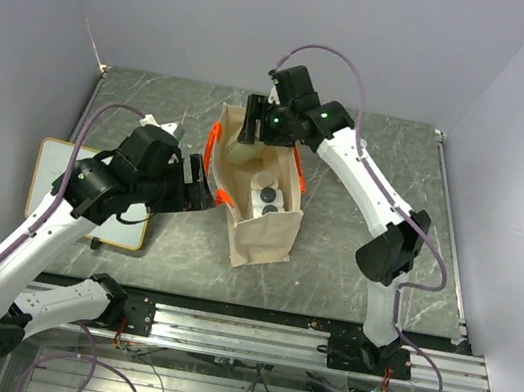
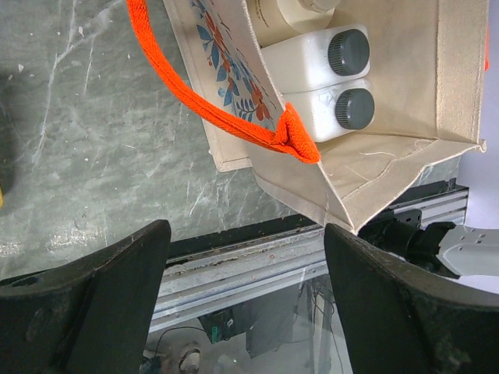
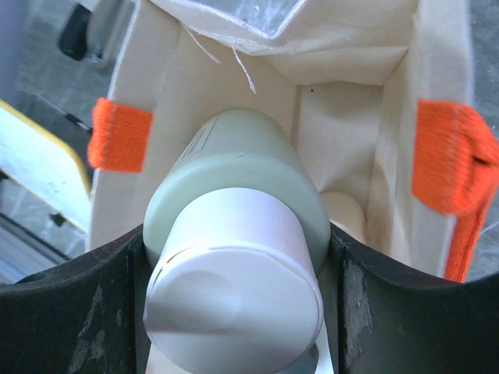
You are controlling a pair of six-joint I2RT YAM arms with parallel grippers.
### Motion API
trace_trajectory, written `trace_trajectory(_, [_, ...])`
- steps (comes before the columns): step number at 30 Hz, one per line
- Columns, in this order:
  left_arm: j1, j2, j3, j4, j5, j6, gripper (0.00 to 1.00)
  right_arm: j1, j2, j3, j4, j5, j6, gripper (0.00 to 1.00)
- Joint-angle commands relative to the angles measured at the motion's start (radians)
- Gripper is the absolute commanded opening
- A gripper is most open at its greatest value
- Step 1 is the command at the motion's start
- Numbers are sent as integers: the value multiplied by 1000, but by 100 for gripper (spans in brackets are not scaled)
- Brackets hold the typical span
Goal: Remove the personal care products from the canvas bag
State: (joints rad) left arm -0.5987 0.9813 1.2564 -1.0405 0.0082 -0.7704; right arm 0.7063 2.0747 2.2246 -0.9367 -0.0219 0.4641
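The canvas bag (image 1: 264, 232) stands open in the middle of the table, beige with orange handles (image 2: 234, 128). Inside it two white squarish bottles with dark round caps (image 2: 348, 51) (image 2: 355, 108) lie side by side. My right gripper (image 1: 252, 135) reaches into the far end of the bag mouth. It is shut on a pale greenish-cream bottle (image 3: 242, 164) with a white cap (image 3: 234, 288), one finger on each side. The top of another cream bottle (image 3: 343, 214) shows below it. My left gripper (image 2: 245, 296) hangs open and empty just left of the bag (image 2: 405, 78).
A flat whiteboard (image 1: 51, 181) with a yellow edge lies at the table's left side under my left arm. The metal rail (image 1: 248, 331) runs along the near table edge. Grey walls close in the far side and both sides.
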Motion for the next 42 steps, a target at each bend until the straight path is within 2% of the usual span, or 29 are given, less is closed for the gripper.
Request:
trace_trajectory(1, [9, -12, -19, 45, 22, -29, 90, -44, -166, -23, 136, -104, 77, 0])
trace_trajectory(9, [8, 12, -25, 77, 23, -23, 89, -202, -438, -232, 271, -286, 198, 0])
trace_trajectory(12, [9, 32, -10, 87, 19, -20, 89, -289, -533, -286, 266, -298, 207, 0])
trace_trajectory(15, [8, 52, -4, 111, 29, -20, 89, -338, -607, -294, 202, -214, 144, 0])
trace_trajectory(18, [8, 80, 0, 135, 43, -21, 88, -344, -683, -355, 143, -35, 44, 0])
trace_trajectory(22, [8, 115, 10, 171, 66, -27, 88, -346, -785, -535, 112, 152, -48, 0])
trace_trajectory(27, [8, 171, 35, 187, 85, -18, 87, -349, -888, -799, 157, 262, -65, 0])
trace_trajectory(31, [8, 219, 77, 176, 97, -1, 87, -352, -907, -962, 236, 301, -65, 0])
trace_trajectory(36, [9, 258, 105, 163, 114, 3, 86, -374, -847, -1045, 349, 381, -93, 0])
trace_trajectory(42, [9, 278, 138, 91, 93, 38, 86, -518, -739, -1076, 538, 283, -161, 0])
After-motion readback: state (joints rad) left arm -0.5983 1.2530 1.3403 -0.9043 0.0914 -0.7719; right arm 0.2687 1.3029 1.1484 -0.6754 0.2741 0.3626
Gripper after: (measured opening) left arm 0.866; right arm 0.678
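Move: The right hand's grip hangs over the bag's far half, holding the pale bottle. Its bare table spot lies about 31 cm right, 3 cm back and 25 cm below; the silver bottle stands some 25 cm right, 6 cm ahead and 18 cm down. The bag's right rim is roughly 10 cm right, 8 cm back and 6 cm lower. From the left hand, the bag's left rim is 6 cm ahead, 5 cm right and 9 cm below; the dark-capped bottles are 8 cm ahead, 13 cm right and 21 cm down. Keep the right fingers shut on the pale bottle, raise it clear of the bag while sweeping right, then lower it steeply towards the bare table beside the silver bottle: some 30 cm right overall, turning about 30 degrees clockwise, drawing back, then easing forward at the end. Bring the open left gripper about 7 cm forward and right, slightly down, to the bag's orange-strapped left rim, without closing. ##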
